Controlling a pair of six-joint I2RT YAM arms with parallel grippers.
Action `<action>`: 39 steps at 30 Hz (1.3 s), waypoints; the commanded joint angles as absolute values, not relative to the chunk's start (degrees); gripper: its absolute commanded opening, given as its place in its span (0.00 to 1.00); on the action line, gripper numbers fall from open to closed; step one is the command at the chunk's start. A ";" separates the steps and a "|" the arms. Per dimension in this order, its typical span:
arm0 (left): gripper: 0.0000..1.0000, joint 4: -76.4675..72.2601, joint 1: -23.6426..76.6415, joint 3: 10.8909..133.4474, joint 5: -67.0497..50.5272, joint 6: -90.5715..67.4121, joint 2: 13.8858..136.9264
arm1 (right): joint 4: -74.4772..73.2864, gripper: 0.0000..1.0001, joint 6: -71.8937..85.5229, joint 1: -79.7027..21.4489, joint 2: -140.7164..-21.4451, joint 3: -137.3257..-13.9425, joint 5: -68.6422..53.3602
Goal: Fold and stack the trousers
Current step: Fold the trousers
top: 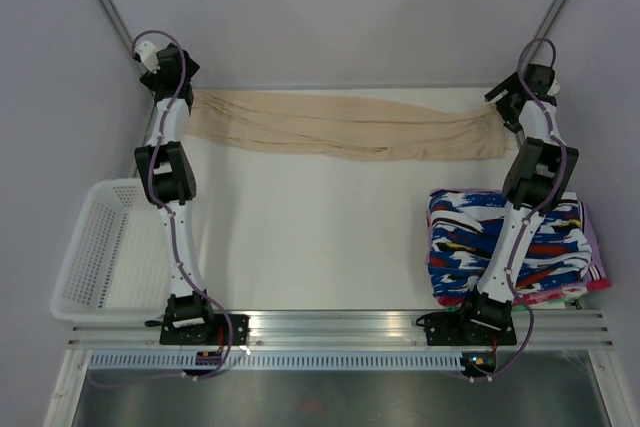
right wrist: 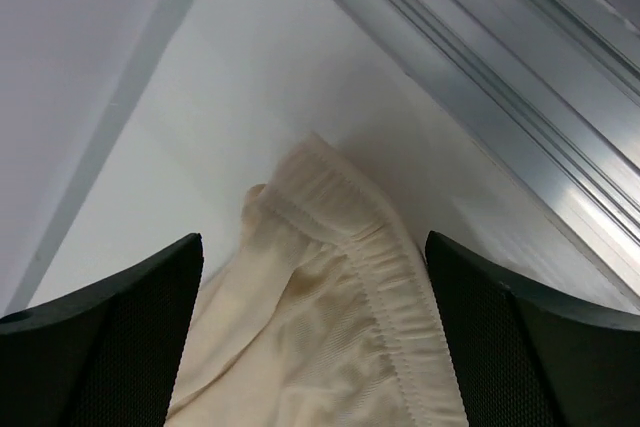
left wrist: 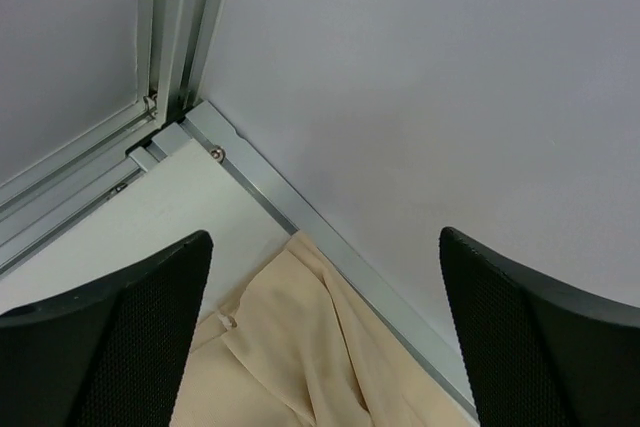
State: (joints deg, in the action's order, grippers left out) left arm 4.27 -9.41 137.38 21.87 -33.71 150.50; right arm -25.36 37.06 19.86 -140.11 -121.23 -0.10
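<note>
The beige trousers (top: 345, 127) lie stretched left to right along the far edge of the table. My left gripper (top: 170, 82) hovers over their left end, jaws wide apart. In the left wrist view the leg-end fabric (left wrist: 300, 347) lies flat between the black fingers (left wrist: 120, 337), touched by neither. My right gripper (top: 512, 105) is over the right end, also open. The elastic waistband (right wrist: 380, 277) lies loose on the table between its fingers (right wrist: 530, 347).
A white mesh basket (top: 105, 252) stands at the left edge. A stack of folded blue, white and red patterned garments (top: 560, 237) lies at the right, partly behind the right arm. Aluminium frame rails (left wrist: 300, 217) run along the far edge.
</note>
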 commanded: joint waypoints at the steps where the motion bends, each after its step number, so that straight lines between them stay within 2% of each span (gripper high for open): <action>1: 1.00 2.88 -9.58 138.16 18.55 -31.29 146.35 | -20.13 0.98 32.88 18.46 -136.68 -126.03 -5.45; 6: 1.00 10.70 -9.67 131.67 17.40 -30.23 137.40 | -22.15 0.98 28.92 15.48 -130.01 -122.97 -3.96; 13: 0.99 31.34 -10.02 123.50 15.57 -33.20 130.43 | -22.32 0.96 26.02 9.85 -120.69 -111.47 -0.71; 17: 0.94 35.59 -9.84 120.08 9.78 -37.16 129.29 | -20.22 0.92 27.77 5.90 -118.92 -106.63 -0.35; 18: 0.90 34.99 -9.84 118.84 7.84 -37.79 128.94 | -19.43 0.91 28.21 5.37 -118.74 -105.65 -0.53; 20: 0.88 32.89 -9.06 115.41 3.80 -39.63 127.71 | -17.41 0.86 30.31 4.14 -119.35 -104.07 -0.79; 27: 0.88 37.78 -3.35 115.40 0.26 -46.40 128.06 | -20.13 0.67 36.98 0.27 -125.59 -106.96 1.13; 30: 0.87 35.35 -0.97 112.68 -2.89 -49.04 127.35 | -17.32 0.63 41.20 -1.84 -127.70 -105.91 0.18; 33: 0.80 33.14 1.04 111.53 -6.14 -50.62 128.32 | -12.58 0.57 46.83 -3.07 -130.68 -106.78 -2.45; 36: 0.73 28.67 1.67 111.62 -9.13 -52.64 129.90 | -10.29 0.54 48.43 -4.65 -134.81 -110.82 -3.51; 39: 0.72 23.39 2.46 112.41 -9.67 -54.75 131.13 | -9.23 0.52 47.81 -6.06 -138.77 -115.13 -3.60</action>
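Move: The left hand's goal, the left part of the trousers, lies about 29 cm to its right, 12 cm back and 12 cm below; the near-lying left end is 11 cm right and 11 cm back. The right part lies some 33 cm to the right hand's left, 2 cm back and 4 cm below; the right end is 5 cm left and 4 cm back, the patterned pile 38 cm back and 1 cm right. Left hand sweeps about 24 cm right and back, right hand arches 27 left, fingers narrowing over the trousers. ##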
